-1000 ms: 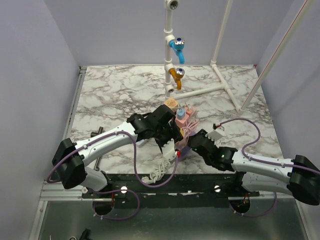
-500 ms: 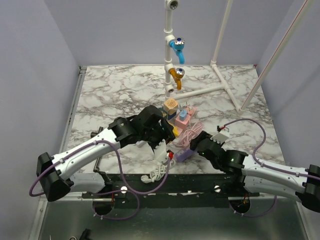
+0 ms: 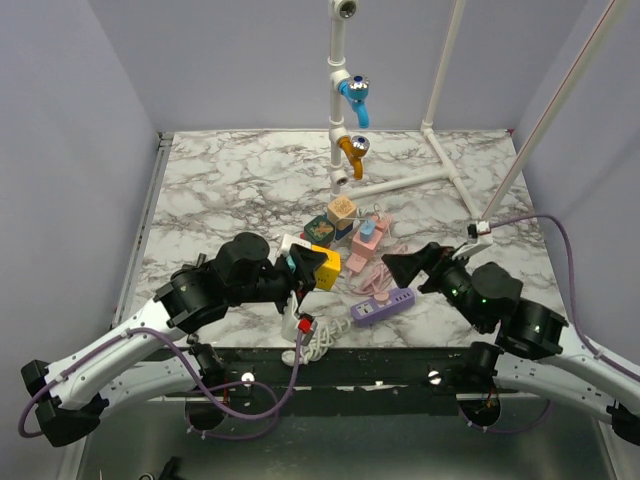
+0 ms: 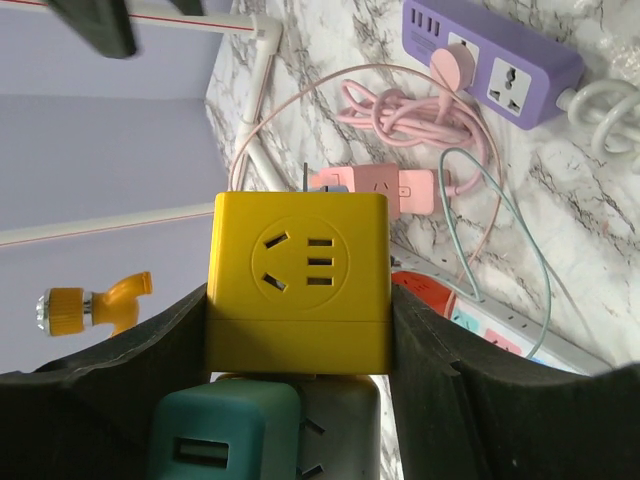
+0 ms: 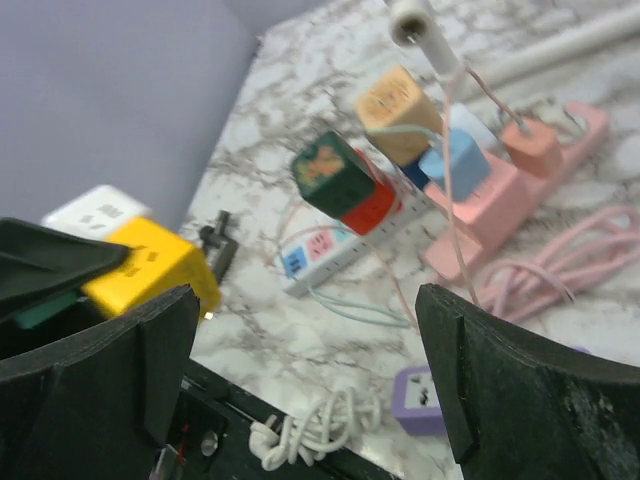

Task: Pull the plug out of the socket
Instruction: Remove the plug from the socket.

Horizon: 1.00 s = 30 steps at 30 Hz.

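My left gripper (image 3: 312, 268) is shut on a yellow cube plug (image 4: 298, 285), which it holds in the air to the left of the power strips. A teal cube (image 4: 225, 430) and a grey-white cube (image 4: 340, 430) sit right behind the yellow one between the fingers. The white socket strip (image 5: 340, 250) lies on the marble and carries a green cube (image 5: 330, 170) and a red cube (image 5: 372, 208). Off to the right of the strips, my right gripper (image 3: 400, 268) stands wide open and empty above the table.
A pink strip (image 3: 370, 250) with a blue plug (image 3: 368, 232) lies mid-table, beside a tan cube (image 3: 342, 210) on the white strip. A purple strip (image 3: 383, 305) and a coiled white cable (image 3: 315, 335) lie at the front edge. A white pipe frame with blue and orange taps (image 3: 352, 150) stands behind.
My left gripper has drawn back to the left with the yellow cube plug, away from the strips. The right gripper has let go, opened wide and pulled back to the right.
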Tool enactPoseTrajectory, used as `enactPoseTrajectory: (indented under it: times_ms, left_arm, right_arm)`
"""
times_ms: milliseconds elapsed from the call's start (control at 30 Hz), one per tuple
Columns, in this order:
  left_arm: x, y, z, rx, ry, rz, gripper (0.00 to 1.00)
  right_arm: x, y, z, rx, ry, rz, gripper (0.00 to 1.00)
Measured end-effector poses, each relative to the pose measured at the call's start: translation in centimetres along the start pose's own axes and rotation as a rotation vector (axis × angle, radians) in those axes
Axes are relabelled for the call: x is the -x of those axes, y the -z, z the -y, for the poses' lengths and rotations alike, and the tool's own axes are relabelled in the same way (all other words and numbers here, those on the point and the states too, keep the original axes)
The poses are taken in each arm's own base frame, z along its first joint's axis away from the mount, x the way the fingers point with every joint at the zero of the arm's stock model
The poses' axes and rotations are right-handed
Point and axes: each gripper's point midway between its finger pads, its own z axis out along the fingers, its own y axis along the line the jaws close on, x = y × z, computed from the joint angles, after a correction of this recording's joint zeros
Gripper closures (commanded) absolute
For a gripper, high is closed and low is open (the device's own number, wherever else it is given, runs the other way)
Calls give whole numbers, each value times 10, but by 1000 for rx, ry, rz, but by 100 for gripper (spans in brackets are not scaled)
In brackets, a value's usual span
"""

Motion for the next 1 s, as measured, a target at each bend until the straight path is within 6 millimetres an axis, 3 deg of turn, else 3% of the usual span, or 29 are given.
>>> enactPoseTrajectory:
  times_ms: [100,200,533,667,1000]
  left_arm:
    - [5,4,-6,28,17,17,100]
    - [8,6,-14,61,13,26,100]
    - [20,20,-50,188,-49,55,100]
    - [24,26,-57,210,-67,61,100]
    - [27,28,-58,215,-73,69,100]
  right_arm:
    - [29,10,-31,104,47,25,0]
    - [39,10,-61,198,115,8,0]
    - [2,-14,-112,403,331,-165,0]
    - [6,-12,-131,482,355,-166,0]
    - [18,-5,-158,609,347,-102,0]
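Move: The yellow plug, held up in the left gripper with the white and teal adapters, is some 15 cm left of the right hand, about 2 cm back and 3 cm higher. From the left hand it is right at the fingertips, about 2 cm to the right and 1 cm down. The purple power strip is 18 cm below the right hand, 1 cm ahead and 2 cm left; the white cable bundle is about 8 cm back, 16 cm left and 19 cm down. Bring the wide-open right gripper up and sweep it left, about 11 cm each way with a slight pull back, turning it some 35 degrees counter-clockwise and tipping the fingers upward until its jaws face the yellow plug's free end. Meanwhile raise the left hand about 7 cm, its fingers tipping up a little, and keep its grip on the plug stack. ##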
